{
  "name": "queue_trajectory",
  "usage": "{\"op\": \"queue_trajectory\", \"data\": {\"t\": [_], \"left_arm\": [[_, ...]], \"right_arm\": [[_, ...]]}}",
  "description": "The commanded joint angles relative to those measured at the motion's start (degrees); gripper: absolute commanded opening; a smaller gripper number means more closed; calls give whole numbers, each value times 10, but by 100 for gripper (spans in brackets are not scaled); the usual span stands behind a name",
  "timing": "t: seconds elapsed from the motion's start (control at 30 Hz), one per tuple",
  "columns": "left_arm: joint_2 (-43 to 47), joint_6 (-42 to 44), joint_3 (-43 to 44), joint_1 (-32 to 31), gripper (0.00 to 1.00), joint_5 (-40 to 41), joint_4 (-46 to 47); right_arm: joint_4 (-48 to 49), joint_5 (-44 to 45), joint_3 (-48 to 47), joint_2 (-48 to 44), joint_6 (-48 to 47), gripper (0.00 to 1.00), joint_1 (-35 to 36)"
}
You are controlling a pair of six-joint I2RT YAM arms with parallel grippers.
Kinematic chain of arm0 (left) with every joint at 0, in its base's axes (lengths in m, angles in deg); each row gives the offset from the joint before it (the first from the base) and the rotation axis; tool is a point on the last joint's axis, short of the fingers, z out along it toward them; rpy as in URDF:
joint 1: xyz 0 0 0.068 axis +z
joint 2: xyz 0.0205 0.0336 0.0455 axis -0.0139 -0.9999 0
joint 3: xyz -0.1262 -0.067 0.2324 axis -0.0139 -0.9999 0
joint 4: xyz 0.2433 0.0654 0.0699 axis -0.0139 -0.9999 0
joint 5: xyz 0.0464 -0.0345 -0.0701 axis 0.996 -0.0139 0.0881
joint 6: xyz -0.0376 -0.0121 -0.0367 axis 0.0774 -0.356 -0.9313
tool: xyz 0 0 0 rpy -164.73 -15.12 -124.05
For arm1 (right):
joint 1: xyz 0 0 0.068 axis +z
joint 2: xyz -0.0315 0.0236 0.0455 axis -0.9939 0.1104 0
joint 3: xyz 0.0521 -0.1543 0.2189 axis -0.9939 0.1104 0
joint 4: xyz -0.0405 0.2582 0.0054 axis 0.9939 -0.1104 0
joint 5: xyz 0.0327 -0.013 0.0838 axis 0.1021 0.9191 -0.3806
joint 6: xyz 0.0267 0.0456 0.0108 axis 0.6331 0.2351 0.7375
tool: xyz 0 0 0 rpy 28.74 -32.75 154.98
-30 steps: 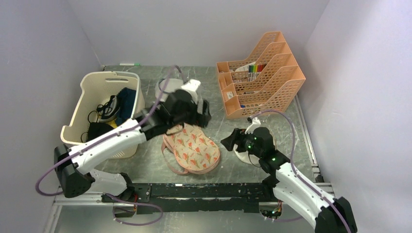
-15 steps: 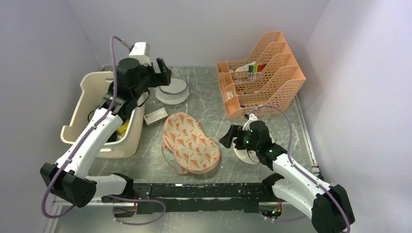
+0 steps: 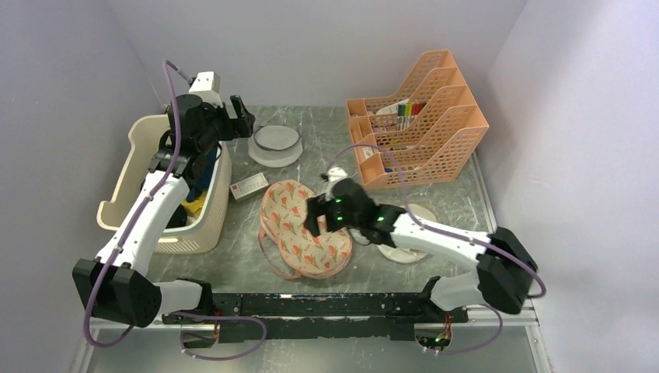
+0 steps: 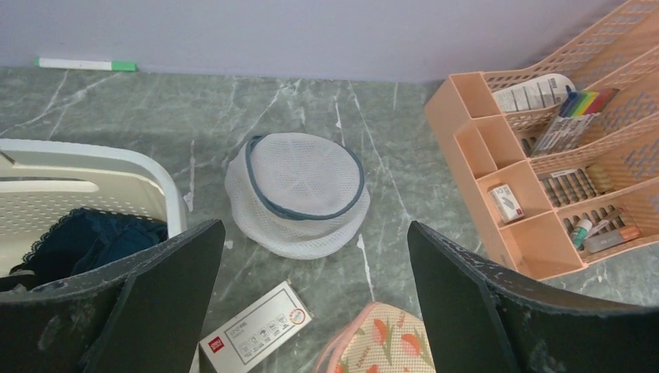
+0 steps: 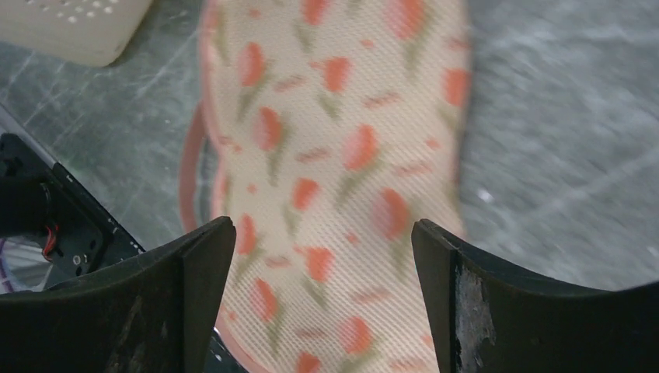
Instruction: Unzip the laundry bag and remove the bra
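Observation:
The laundry bag [image 3: 299, 229] is a flat peach double-lobed pouch with red floral print and a pink edge, lying on the table's middle. It fills the right wrist view [image 5: 334, 163], and one corner shows in the left wrist view [image 4: 381, 342]. My right gripper [image 3: 315, 216] is open and empty, hovering over the bag's upper right part. My left gripper [image 3: 237, 118] is open and empty, raised high by the basket's far rim. The bra is hidden.
A cream slotted basket [image 3: 148, 148] with dark clothes stands left. A white mesh round pouch [image 3: 274, 145] lies at the back, and a small white box [image 3: 249, 187] beside the basket. An orange desk organizer [image 3: 420, 124] is back right. A round white disc [image 3: 412, 233] lies right.
My right arm swung left from the white disc to above the bag. My left arm rose off the bag toward the basket, then shifted slightly back and left.

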Motion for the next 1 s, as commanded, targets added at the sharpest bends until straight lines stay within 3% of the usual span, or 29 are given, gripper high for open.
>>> {"op": "queue_trajectory", "data": {"t": [0.0,0.2,0.33,0.67,0.97], "left_arm": [[-18,-6,0,41,100,-66,31],[-27,-13,5,67,97,-62,22],[-21,-6,4,69,96,-46,19],[-20,1,6,69,96,-34,14],[-23,0,7,70,96,-42,12]], "right_arm": [[-48,151,-91,96,-43,83,109],[-209,373,-280,279,-8,74,234],[-311,459,-403,395,44,67,274],[-312,483,-508,496,34,46,301],[-360,523,-580,550,57,34,306]]}}
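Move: The laundry bag's open zip edge lies about 12 cm to the right hand's left, 5 cm back and 10 cm below; the bag's middle is some 4 cm back and 2 cm to the left of this hand. The white box sits roughly 17 cm left and 7 cm ahead of the right hand, and the basket about 34 cm left and 6 cm ahead. From the left hand the zip edge is some 25 cm back, 5 cm right and 29 cm below. The right hand sweeps about 15 cm left across the laundry bag towards its open zip edge, sinking some 6 cm and easing slightly back, while the wrist rolls its left side down some 40 degrees and the fingers swing round to point forward and down, narrowing from wide open to about a third, one fingertip to each side of the zip line, with no touch to be seen. The empty left hand drifts a few centimetres further left over the basket side, slightly forward and down, then stays there, open. ##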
